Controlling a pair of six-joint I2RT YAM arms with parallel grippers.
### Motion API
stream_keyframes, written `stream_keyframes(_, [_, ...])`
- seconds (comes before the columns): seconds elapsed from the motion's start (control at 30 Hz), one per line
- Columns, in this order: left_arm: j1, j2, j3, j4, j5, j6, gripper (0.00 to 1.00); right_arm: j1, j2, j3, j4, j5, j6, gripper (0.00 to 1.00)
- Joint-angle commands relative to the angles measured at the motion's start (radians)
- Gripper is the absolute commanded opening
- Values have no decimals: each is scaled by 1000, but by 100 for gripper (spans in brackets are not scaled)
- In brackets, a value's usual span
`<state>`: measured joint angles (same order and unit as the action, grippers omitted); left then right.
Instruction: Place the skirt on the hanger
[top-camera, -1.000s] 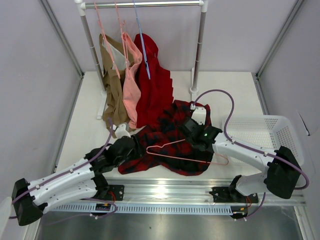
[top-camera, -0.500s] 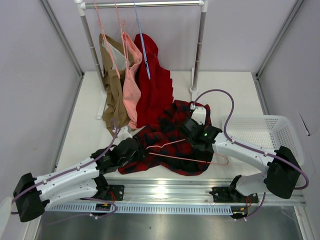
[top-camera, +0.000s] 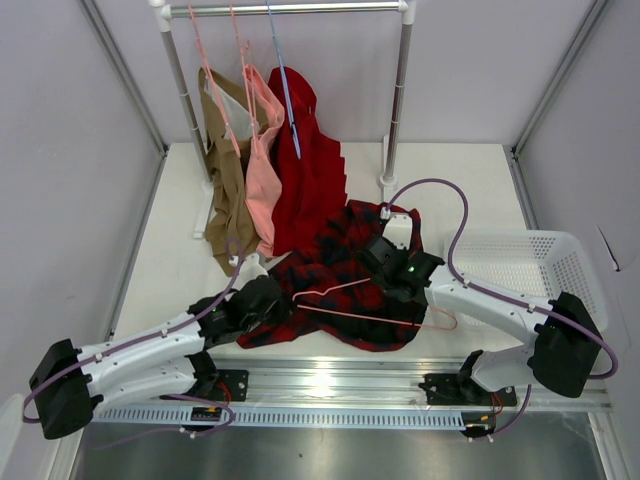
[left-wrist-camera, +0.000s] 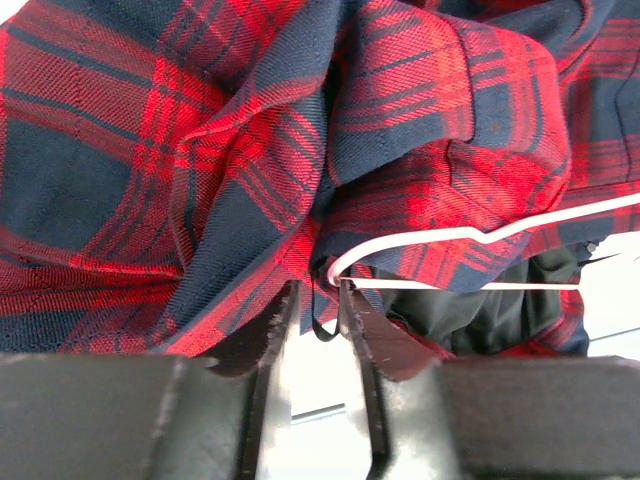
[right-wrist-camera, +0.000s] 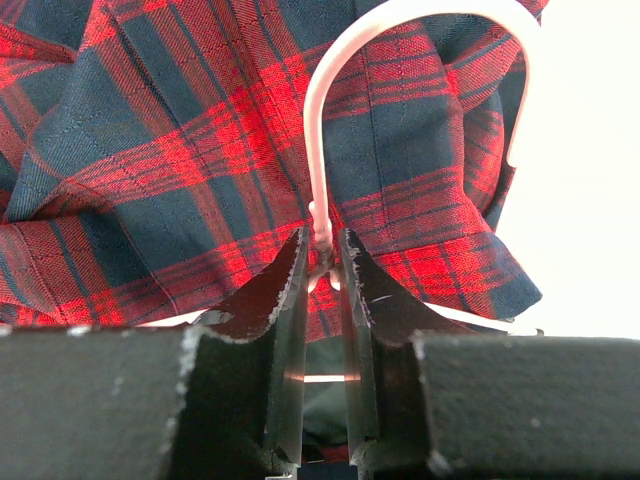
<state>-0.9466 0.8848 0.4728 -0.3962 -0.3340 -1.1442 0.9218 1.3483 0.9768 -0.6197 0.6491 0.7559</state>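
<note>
The red-and-black plaid skirt (top-camera: 340, 258) lies crumpled at the table's near middle, and fills the left wrist view (left-wrist-camera: 150, 150) and the right wrist view (right-wrist-camera: 150, 150). The pale-pink hanger (top-camera: 360, 313) lies across it. My right gripper (top-camera: 378, 262) (right-wrist-camera: 322, 250) is shut on the hanger's neck, just below the hook (right-wrist-camera: 311, 130). My left gripper (top-camera: 283, 297) (left-wrist-camera: 318, 295) is at the hanger's left corner (left-wrist-camera: 430, 238). Its jaws stand a narrow gap apart. A thin dark loop of the skirt and the hanger's corner sit at their tips. I cannot tell whether they pinch anything.
A clothes rail (top-camera: 285, 8) at the back carries a tan garment (top-camera: 225, 180), a pink one (top-camera: 262, 170), a plain red pleated one (top-camera: 310, 180) and a thin blue hanger (top-camera: 285, 90). A white mesh basket (top-camera: 520, 260) stands at the right, close to the right arm.
My left arm has slid right, towards the hanger's left corner, and its jaws have narrowed. The right arm, hanger and skirt have stayed put.
</note>
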Motion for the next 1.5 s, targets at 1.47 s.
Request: stream_keyframes(1.47, [58, 103, 155, -18, -37, 166, 0, 8, -61, -24, 14, 46, -9, 0])
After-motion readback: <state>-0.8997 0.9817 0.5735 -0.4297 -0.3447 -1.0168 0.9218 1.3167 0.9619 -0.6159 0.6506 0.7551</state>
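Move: The skirt's thin black loop hangs between the partly open fingertips of my left hand, within about 1 cm of the hand point and just below it. The hanger's left end is right beside it, some 1 cm ahead and 1 cm right. The raised plaid fold lies roughly 5 cm ahead and 5 cm right. From my right hand, which holds the hanger's neck, the loop is about 20 cm left, 6 cm back and 4 cm lower. I shut my left fingers fully on the thin black loop at the hanger's left end, dipping barely half a centimetre as they close. Meanwhile I start easing that hand forward, about 2 cm in all, then lift it roughly 1 cm from the dip, its left side rolling up about 5 degrees. My right hand keeps its pinch on the hanger's neck and stays practically in place. ##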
